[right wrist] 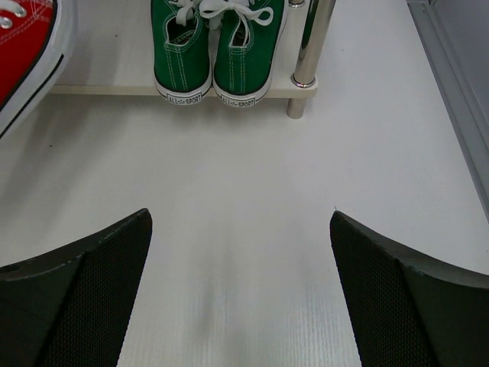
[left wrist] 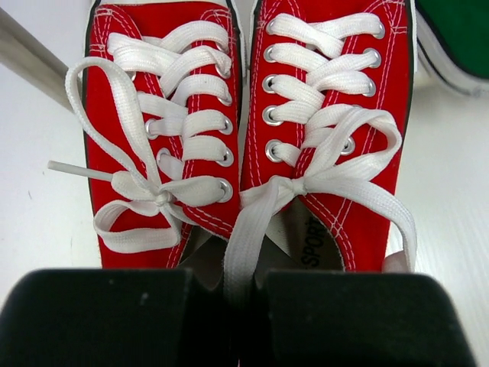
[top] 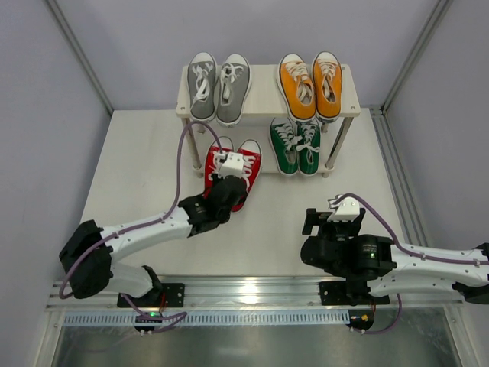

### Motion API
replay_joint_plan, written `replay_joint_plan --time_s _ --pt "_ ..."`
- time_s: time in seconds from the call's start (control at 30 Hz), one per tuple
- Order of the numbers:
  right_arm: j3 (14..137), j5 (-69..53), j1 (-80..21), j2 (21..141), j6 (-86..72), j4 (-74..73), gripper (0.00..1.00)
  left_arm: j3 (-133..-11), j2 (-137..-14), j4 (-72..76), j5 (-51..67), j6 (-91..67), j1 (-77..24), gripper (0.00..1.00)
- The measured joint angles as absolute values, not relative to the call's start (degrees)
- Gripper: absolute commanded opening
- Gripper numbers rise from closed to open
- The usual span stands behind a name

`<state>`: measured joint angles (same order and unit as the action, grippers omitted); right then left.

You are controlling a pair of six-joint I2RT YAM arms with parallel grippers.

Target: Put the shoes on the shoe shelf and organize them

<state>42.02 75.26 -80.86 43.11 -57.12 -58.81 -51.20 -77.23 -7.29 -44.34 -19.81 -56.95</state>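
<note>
The red shoes (top: 243, 157) (left wrist: 191, 115) lie side by side, toes pointing under the left half of the shoe shelf (top: 263, 98), heels sticking out toward the arms. My left gripper (top: 228, 182) (left wrist: 244, 279) is shut on their two inner collars, with a white lace pinched in between. The grey shoes (top: 219, 88) and the orange shoes (top: 309, 84) stand on the top board. On the right of the lower board sit the green shoes (top: 296, 147) (right wrist: 210, 53). My right gripper (top: 321, 219) (right wrist: 239, 214) hangs open over the bare table, with nothing between its fingers.
A chromed shelf leg (right wrist: 306, 46) stands just right of the green pair. A red shoe (right wrist: 30, 69) shows at the right wrist view's left edge. Grey walls and metal frame posts (top: 80, 57) enclose the white table (top: 137, 176).
</note>
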Motion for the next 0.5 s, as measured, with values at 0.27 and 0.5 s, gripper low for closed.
replay_joint_plan --time_s 0.27,0.5 --pt "42.0 75.2 -80.9 43.2 -56.2 -58.5 0.97 -58.0 -87.7 -0.1 -35.4 -14.7 -45.2 0.00" --pt "42.1 74.5 -80.9 43.5 -55.6 -58.4 0.97 -61.8 -96.0 5.1 -31.9 -12.8 -39.9 0.00"
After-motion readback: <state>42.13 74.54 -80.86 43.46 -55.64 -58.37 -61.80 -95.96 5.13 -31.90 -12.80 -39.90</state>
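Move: The left hand already holds the red shoes. The free left half of the shoe shelf's lower deck lies about 20 cm ahead of it, in line with it and some 10 cm below. The green shoes stand there about 23 cm to the right of that place; the grey shoes sit some 25 cm above it, 3 cm farther left. The shelf's front left post is about 9 cm ahead and 11 cm left of the hand. From the idle right hand, the free place is roughly 35 cm ahead, 34 cm left and 12 cm below. The left hand, still pinching the red shoes, carries them about 12 cm forward into the lower shelf, sinking slightly. ##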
